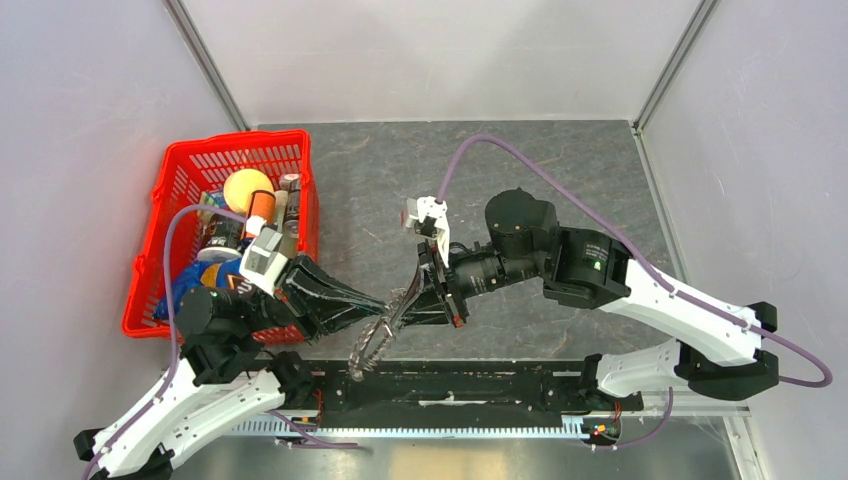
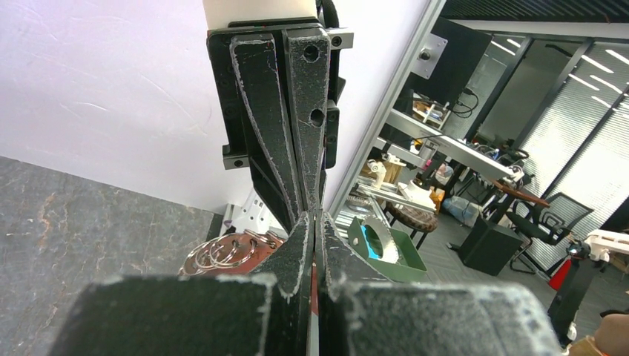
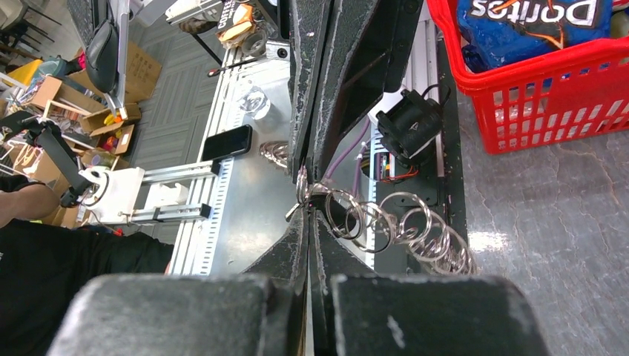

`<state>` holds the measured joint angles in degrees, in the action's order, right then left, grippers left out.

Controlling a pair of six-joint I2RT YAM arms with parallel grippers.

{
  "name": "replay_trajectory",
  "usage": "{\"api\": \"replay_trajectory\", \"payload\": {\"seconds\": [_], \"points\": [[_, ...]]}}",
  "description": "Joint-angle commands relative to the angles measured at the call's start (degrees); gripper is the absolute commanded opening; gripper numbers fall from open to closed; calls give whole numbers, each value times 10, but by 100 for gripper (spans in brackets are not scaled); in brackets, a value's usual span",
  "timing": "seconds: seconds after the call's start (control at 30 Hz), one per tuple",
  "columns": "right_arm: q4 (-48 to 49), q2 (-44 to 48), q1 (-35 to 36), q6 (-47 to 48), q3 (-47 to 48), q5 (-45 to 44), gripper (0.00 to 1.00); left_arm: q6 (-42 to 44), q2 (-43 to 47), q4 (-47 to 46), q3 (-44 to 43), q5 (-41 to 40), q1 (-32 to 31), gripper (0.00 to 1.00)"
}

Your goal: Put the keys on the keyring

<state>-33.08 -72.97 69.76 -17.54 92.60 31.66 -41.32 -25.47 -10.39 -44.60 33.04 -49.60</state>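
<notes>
My left gripper [image 1: 383, 308] and right gripper [image 1: 404, 313] meet tip to tip above the table's near middle, both shut. The keyring shows as a chain of silver split rings [image 1: 364, 352] hanging down-left from where the tips meet. In the right wrist view my right gripper [image 3: 305, 213] pinches the chain's end ring, and the other rings [image 3: 406, 228] trail to the right. In the left wrist view my left gripper [image 2: 315, 224] is shut on a thin red-brown piece [image 2: 256, 259] with rings [image 2: 216, 252] threaded through it. A key with a black head shows.
A red basket [image 1: 180, 172] holding a yellow ball, bottles and a blue Doritos bag [image 3: 519, 18] stands at the left, close behind my left arm. A black rail [image 1: 470, 385] runs along the near edge below the hanging rings. White walls enclose the table.
</notes>
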Motion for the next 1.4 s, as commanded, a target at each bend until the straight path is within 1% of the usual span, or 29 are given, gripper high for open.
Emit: {"api": "replay_trajectory", "payload": {"seconds": [0.0, 0.2, 0.23, 0.3, 0.33, 0.4, 0.73, 1.1, 1.2, 1.37], "points": [[37, 6, 7, -8, -9, 9, 0, -11, 5, -42, 0, -30, 0, 2], [38, 7, 7, -11, -7, 2, 1, -14, 7, -46, 1, -36, 0, 2], [34, 8, 7, -8, -5, -4, 11, -14, 7, -46, 1, -37, 0, 2], [27, 14, 7, -4, 1, -13, 24, -15, 9, -46, 2, -38, 0, 2], [24, 17, 7, -1, 5, -18, 27, -15, 10, -46, 3, -39, 0, 2], [19, 22, 7, 3, 12, -23, 31, -16, 11, -46, 3, -41, 0, 2], [20, 19, 7, 6, 36, -58, 34, -20, 13, -49, 6, -46, 0, 2], [33, 5, 7, 2, 47, -67, 34, -21, 13, -52, 11, -45, 0, 2], [34, -1, 7, 1, 52, -68, 32, -21, 15, -52, 12, -46, 0, 2], [33, -9, 7, 1, 55, -70, 31, -21, 17, -53, 14, -46, 0, 2]]}}
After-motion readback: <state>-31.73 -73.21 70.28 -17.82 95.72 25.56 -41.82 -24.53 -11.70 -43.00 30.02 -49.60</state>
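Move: The keys hang where the two hands' fingertips meet, about 1 cm to the left of the right hand's closed fingers and 1 cm lower, level with them front to back. The keyring, held by the left hand, droops with its middle some 4 cm back, 4 cm left and 5 cm below the right hand. From the left hand, the keys lie about 1 cm back, 1 cm right and 1 cm below. The right fingers let go of the small ring at the keys, opening to about a third, then the hand rises some 2.5 cm and eases forward about 1.5 cm, turning slightly clockwise. Still parted, the fingers straddle the left fingertips, and the hand edges left at the end. The left hand keeps its pinch and barely shifts. ##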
